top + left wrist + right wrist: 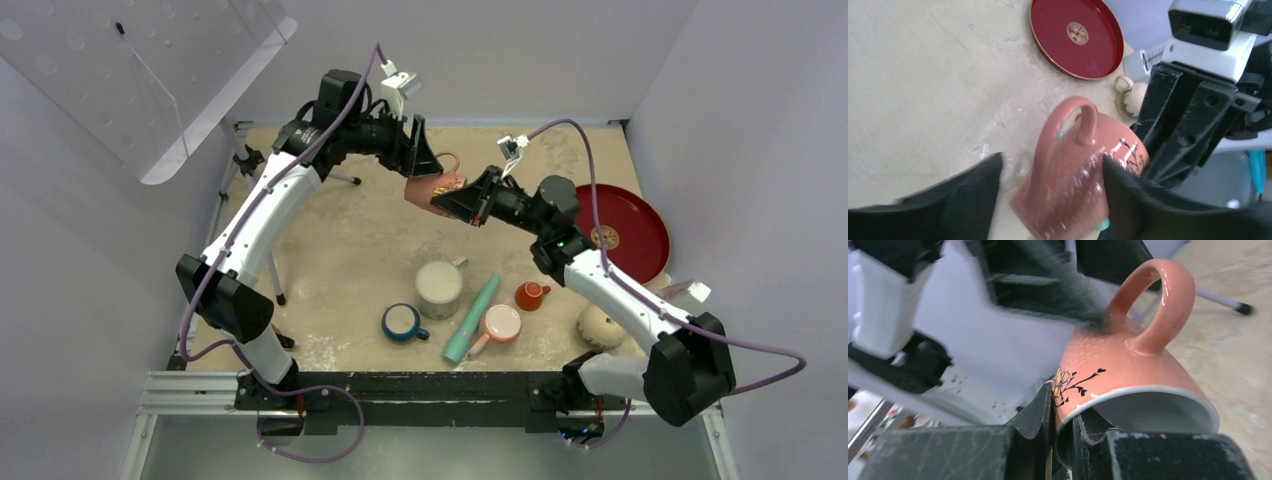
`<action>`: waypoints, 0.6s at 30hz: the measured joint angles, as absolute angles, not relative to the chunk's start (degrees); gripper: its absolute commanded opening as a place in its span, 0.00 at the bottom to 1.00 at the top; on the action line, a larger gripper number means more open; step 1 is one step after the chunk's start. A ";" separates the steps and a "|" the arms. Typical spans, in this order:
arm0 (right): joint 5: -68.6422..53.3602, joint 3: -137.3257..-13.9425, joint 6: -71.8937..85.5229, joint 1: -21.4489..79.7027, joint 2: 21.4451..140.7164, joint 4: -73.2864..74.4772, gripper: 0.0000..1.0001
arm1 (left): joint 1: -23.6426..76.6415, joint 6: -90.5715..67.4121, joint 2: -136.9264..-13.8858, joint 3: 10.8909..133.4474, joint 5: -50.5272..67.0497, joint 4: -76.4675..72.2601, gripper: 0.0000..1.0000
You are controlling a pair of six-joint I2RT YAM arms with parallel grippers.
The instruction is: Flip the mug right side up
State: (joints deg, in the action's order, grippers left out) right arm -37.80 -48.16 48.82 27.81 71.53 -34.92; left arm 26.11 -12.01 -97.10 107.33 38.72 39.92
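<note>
The mug [601, 326] is salmon-pink with a flower drawing and is held in the air on its side over the far middle of the table. Both grippers are at it. My right gripper [1064, 407] is shut on the mug's rim [1148, 392], one finger inside and one outside. My left gripper [1052, 160] stands open around the mug's base end [1068, 175], the left finger clear of it.
A red tray [625, 230] lies at the right. In front are a pale mug [438, 288], a blue cup [402, 322], a teal tube [472, 320], a peach-lined cup [500, 322] and a small orange cup [530, 294]. A clear panel [150, 70] hangs upper left.
</note>
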 measured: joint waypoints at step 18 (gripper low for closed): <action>10.50 -82.63 12.80 2.90 91.88 28.05 0.00 | 23.75 4.29 -94.21 108.49 17.21 55.33 1.00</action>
State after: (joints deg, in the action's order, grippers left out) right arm 10.50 -82.63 12.80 2.90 91.88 28.05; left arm 23.75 4.29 -94.21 108.49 17.21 55.33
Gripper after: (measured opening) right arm 0.135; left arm 0.997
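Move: The right hand already holds the pink mug by its rim, the mug's middle about 5 cm to its left and 3 cm ahead; the left fingers are still around the mug, its middle some 4 cm back and 2 cm below that hand. The red tray lies about 40 cm right of the right hand, 10 cm ahead and 32 cm down; from the left hand it is 46 cm right and 2 cm ahead. The small orange mug lies 20 cm right and 7 cm back of the right hand. Rightward and forward in one quick sweep, the right hand carries the pink mug nearly 30 cm right and 18 cm out towards the tray's far left side, sinking 12 cm, faster late; its shut grip holds as the wrist swings clockwise until the fingers point forward and down. The left hand opens fully, lets the mug go and draws off left, rising slightly before dipping. ##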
